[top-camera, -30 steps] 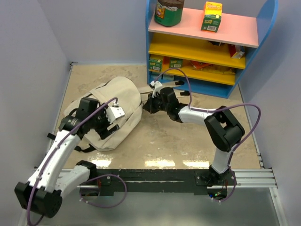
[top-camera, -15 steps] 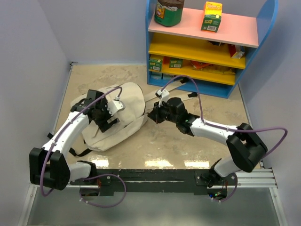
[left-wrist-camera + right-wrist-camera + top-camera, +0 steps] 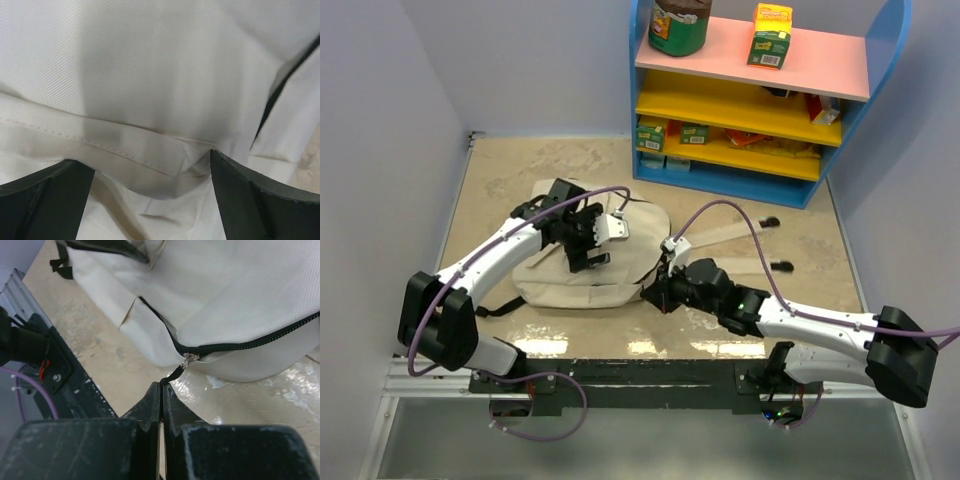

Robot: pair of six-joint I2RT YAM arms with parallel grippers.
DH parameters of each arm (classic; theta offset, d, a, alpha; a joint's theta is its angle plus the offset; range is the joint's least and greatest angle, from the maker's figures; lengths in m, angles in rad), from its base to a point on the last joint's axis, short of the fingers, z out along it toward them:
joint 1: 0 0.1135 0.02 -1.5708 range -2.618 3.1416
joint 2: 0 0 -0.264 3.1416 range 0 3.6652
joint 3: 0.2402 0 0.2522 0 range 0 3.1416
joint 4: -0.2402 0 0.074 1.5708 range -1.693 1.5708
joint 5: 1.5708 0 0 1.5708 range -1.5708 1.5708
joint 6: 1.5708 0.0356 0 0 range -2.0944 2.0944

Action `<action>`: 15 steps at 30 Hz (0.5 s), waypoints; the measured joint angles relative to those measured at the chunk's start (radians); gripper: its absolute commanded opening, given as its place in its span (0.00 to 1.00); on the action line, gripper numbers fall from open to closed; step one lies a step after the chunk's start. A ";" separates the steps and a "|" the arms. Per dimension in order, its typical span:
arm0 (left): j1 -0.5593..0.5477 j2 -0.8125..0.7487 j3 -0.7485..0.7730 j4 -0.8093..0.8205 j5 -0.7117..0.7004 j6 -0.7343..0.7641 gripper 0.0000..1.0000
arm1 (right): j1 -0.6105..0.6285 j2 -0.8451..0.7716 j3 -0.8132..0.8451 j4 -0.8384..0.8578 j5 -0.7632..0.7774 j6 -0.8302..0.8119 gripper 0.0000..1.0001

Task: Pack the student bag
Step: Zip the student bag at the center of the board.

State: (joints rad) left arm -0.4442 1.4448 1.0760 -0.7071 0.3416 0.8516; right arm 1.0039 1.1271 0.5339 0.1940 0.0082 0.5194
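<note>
The student bag (image 3: 620, 275) lies flat on the table, a beige canvas backpack with a dark zip (image 3: 260, 337) along its edge. My right gripper (image 3: 661, 296) sits at the bag's near right corner. In the right wrist view that gripper (image 3: 161, 385) is shut on the black zip pull tab (image 3: 173, 375), which hangs from the metal slider (image 3: 190, 358). My left gripper (image 3: 597, 243) rests on top of the bag. In the left wrist view it (image 3: 150, 200) stands open, with a stitched fold of beige cloth (image 3: 140, 150) lying between its fingers (image 3: 45, 200).
Two beige straps with black buckles (image 3: 770, 222) (image 3: 782, 266) trail right of the bag. A blue shelf unit (image 3: 760, 90) with pink and yellow boards holds a jar (image 3: 678, 25) and a juice box (image 3: 770, 35) at the back right. Walls close both sides; a metal rail (image 3: 650, 375) runs along the near edge.
The right gripper has drawn back toward the near edge with the zip pull, and the bag has slid rightward. The left gripper has moved right across the bag and opened wider.
</note>
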 measured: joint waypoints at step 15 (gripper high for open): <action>-0.217 -0.280 0.007 -0.085 0.179 -0.011 1.00 | 0.038 0.058 0.118 -0.119 0.032 -0.009 0.00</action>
State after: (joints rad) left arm -0.6613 1.1652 1.0828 -0.7925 0.5205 0.8402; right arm 1.0416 1.1851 0.6521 0.0753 0.0402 0.5102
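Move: The zip slider, at the bag's near right corner, lies about 8 cm back and 12 cm right of the left hand, at roughly its height. The right hand has its pull: the slider sits some 2 cm to that hand's left and 1 cm ahead. From the right hand, the zip's end is about 13 cm left, 1 cm ahead and lower; a pale shoulder strap lies about 24 cm right and 8 cm ahead. Left hand lifts 8 cm off the bag, swinging 10 cm back-right towards the slider; right still pinches its pull. ##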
